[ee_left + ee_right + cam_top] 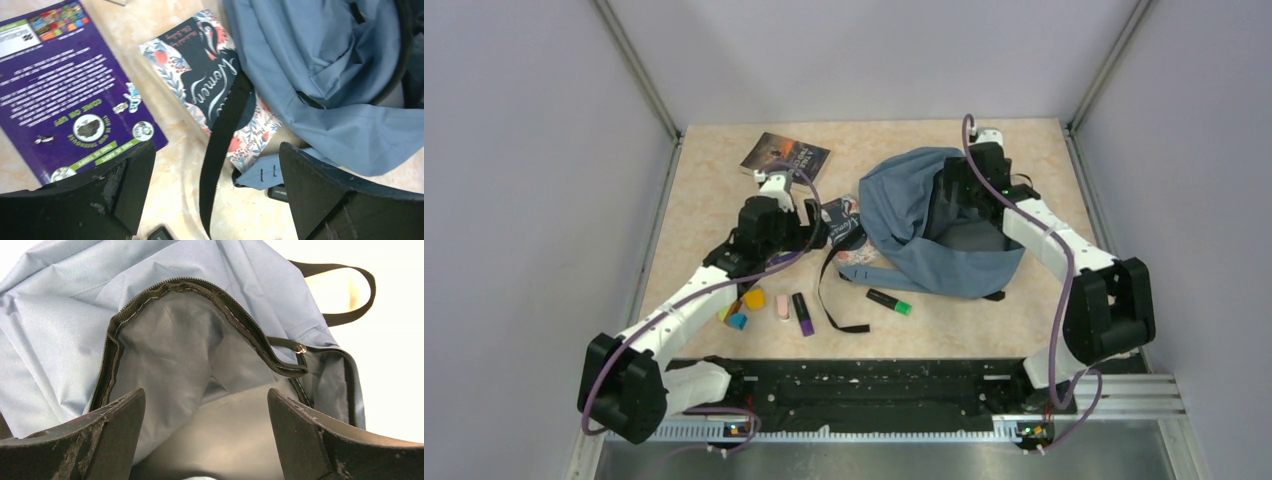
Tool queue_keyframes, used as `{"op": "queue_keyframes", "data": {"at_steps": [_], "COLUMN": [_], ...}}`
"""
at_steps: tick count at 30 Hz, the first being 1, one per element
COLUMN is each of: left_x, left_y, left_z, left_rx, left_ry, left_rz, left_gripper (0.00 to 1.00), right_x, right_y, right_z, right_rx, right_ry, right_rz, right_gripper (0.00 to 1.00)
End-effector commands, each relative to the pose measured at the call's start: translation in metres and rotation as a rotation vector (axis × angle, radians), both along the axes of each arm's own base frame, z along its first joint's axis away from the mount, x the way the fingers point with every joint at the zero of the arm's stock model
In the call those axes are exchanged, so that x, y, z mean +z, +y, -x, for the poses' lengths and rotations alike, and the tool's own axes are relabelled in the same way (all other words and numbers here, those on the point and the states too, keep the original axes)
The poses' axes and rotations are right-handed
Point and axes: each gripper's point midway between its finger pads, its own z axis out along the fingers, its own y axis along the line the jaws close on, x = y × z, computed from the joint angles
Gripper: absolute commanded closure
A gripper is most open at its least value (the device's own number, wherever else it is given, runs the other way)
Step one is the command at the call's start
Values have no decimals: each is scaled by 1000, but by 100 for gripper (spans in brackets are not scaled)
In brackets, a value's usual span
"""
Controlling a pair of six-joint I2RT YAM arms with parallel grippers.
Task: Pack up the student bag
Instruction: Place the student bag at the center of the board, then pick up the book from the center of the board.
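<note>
The slate-blue student bag (914, 250) lies on its side at the middle right of the table, its zipped mouth (150, 295) gaping towards my right gripper (954, 195). That gripper (206, 425) stands open at the mouth with nothing between its fingers. Inside I see pale lining and a flat grey surface (250, 430) that I cannot identify. My left gripper (215, 195) is open above bare table, just short of a floral book (200, 75) that is partly tucked under the bag's edge (340, 75). One black strap (225, 145) runs across that book and between the fingers.
A purple-backed book (65, 85) lies left of the floral one. A dark-covered book (786, 155) sits at the back. Near the front lie a yellow block (754, 298), a blue block (738, 321), a pink eraser (782, 308), a purple marker (803, 314) and a green highlighter (890, 302).
</note>
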Motion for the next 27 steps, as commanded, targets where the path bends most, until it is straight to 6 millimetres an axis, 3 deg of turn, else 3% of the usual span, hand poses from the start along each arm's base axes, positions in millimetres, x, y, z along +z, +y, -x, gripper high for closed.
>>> {"op": "queue_keyframes", "data": {"at_steps": [1,5,12,15,18,21,27], "left_x": [-1,-9,-29,-40,-51,-51,-32], "left_y": [24,40,88,108,116,105,58], "left_z": [-5,-3,0,-4,-10,-19,-41], "left_rx": [109,159,348,442,481,444,259], "left_ry": [6,29,70,87,121,144,97], "left_rz": [18,24,-16,-34,-41,11,189], "left_gripper": [2,2,2,2,2,2,6], "right_x": [19,34,63,70,75,79,70], "right_y": [-7,-5,-7,-1,18,46,112], "right_z": [14,21,38,43,47,50,55], "right_rx": [7,25,42,70,152,242,393], "right_ry": [-28,-40,-108,-130,-150,-168,-195], "right_rz": [28,11,-31,-67,-148,-246,-235], "right_gripper": [10,10,10,10,10,10,10]}}
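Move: From the left gripper, the purple book lies about 12 cm left, 7 cm ahead and 15 cm down. Its neighbour, the floral book, is about 5 cm right and 7 cm ahead of the gripper; the purple marker is roughly 15 cm back and 4 cm left. The student bag's middle lies about 2 cm back, 4 cm left and 11 cm below the right gripper; the green marker is about 22 cm back and 17 cm left. Swing the left gripper left, off the floral book's side and towards the purple book, about 10 cm, sinking steadily some 7 cm while the wrist turns counter-clockwise and tips down; keep it wide open. Meanwhile keep raising the open right gripper and draw it back over the bag's opening, then sweep it left, yawing about 15 degrees counter-clockwise. ##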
